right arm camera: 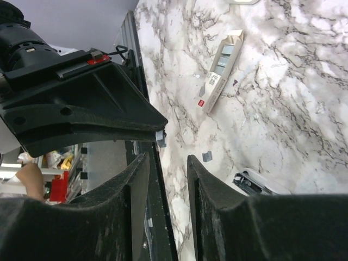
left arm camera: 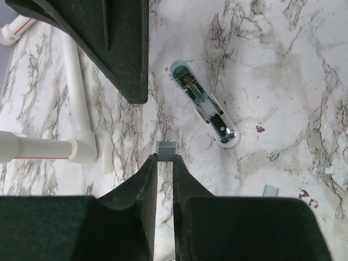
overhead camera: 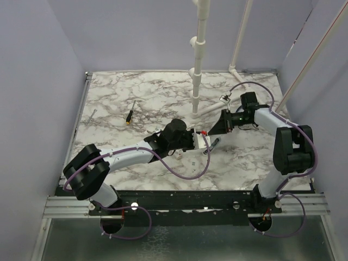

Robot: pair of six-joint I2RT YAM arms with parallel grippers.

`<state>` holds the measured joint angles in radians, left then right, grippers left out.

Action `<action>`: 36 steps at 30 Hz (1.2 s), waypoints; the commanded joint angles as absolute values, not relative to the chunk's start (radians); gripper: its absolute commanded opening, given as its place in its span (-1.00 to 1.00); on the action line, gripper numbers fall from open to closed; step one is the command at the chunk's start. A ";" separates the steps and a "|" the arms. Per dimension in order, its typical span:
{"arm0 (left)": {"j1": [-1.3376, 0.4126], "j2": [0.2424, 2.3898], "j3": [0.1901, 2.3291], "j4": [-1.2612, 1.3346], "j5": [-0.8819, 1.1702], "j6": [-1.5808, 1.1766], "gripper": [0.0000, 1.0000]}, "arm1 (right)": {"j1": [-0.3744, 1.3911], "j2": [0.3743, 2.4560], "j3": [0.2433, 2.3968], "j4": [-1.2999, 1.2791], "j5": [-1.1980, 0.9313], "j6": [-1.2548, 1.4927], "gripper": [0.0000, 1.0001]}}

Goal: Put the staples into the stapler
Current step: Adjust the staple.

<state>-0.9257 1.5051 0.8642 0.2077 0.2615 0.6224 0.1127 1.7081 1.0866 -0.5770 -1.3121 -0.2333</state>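
The stapler (left arm camera: 202,104) lies opened on the marble table, its metal channel facing up; one end of it shows as the stapler (right arm camera: 251,182) at the lower right of the right wrist view. My left gripper (left arm camera: 165,157) is shut on the staples (left arm camera: 166,150), a short grey strip sticking out of its tips, just left of the stapler's near end. From the right wrist the same staples (right arm camera: 161,137) show at the left gripper's tip. My right gripper (right arm camera: 166,157) is open and holds nothing, close above the left one. From above, left gripper (overhead camera: 206,145) and right gripper (overhead camera: 223,129) meet mid-table.
A loose grey staple piece (left arm camera: 270,190) lies right of the left fingers. A white oblong box (right arm camera: 220,70) rests farther out. White pipes (overhead camera: 198,70) rise at the back centre, a screwdriver (overhead camera: 130,115) lies at the left, and the table's metal edge rail (right arm camera: 130,32) is near.
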 commanded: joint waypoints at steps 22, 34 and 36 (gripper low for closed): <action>-0.976 1.742 1.115 -0.109 0.264 0.041 -1.00 | -0.190 1.502 0.998 -0.711 -1.150 -0.413 -0.27; -0.954 1.770 1.085 -0.117 0.174 0.108 -1.00 | -0.195 1.486 0.964 -0.699 -1.136 -0.441 -0.27; -0.949 1.782 1.083 -0.117 0.165 0.115 -1.00 | -0.194 1.496 0.965 -0.704 -1.141 -0.449 -0.27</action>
<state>-0.9611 1.7500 1.0882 -0.1070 0.2085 0.0944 -0.1902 1.4868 0.9691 -0.7059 -1.1522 -0.4187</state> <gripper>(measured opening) 0.139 0.368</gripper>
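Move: The open stapler lies about 10 cm below my left hand, some 5 cm to its right and roughly 1 cm ahead. Counted from my left hand, the small grey chip is about 7 cm back and 3 cm left, and the staple box about 3 cm back and 10 cm left. The staple strip already pinched in my left fingers sits about 2 cm left of my right hand, 2 cm back and 1 cm lower. I keep the staple strip pinched and sink my left hand some 7 cm, easing back a couple of centimetres, rolling the wrist about 35 degrees and tipping the fingers further down, until the strip hangs just short of the stapler's near end. Meanwhile my right hand, partly open and already free, clears out about 10 cm to the right, swinging forward and then back on the way. ##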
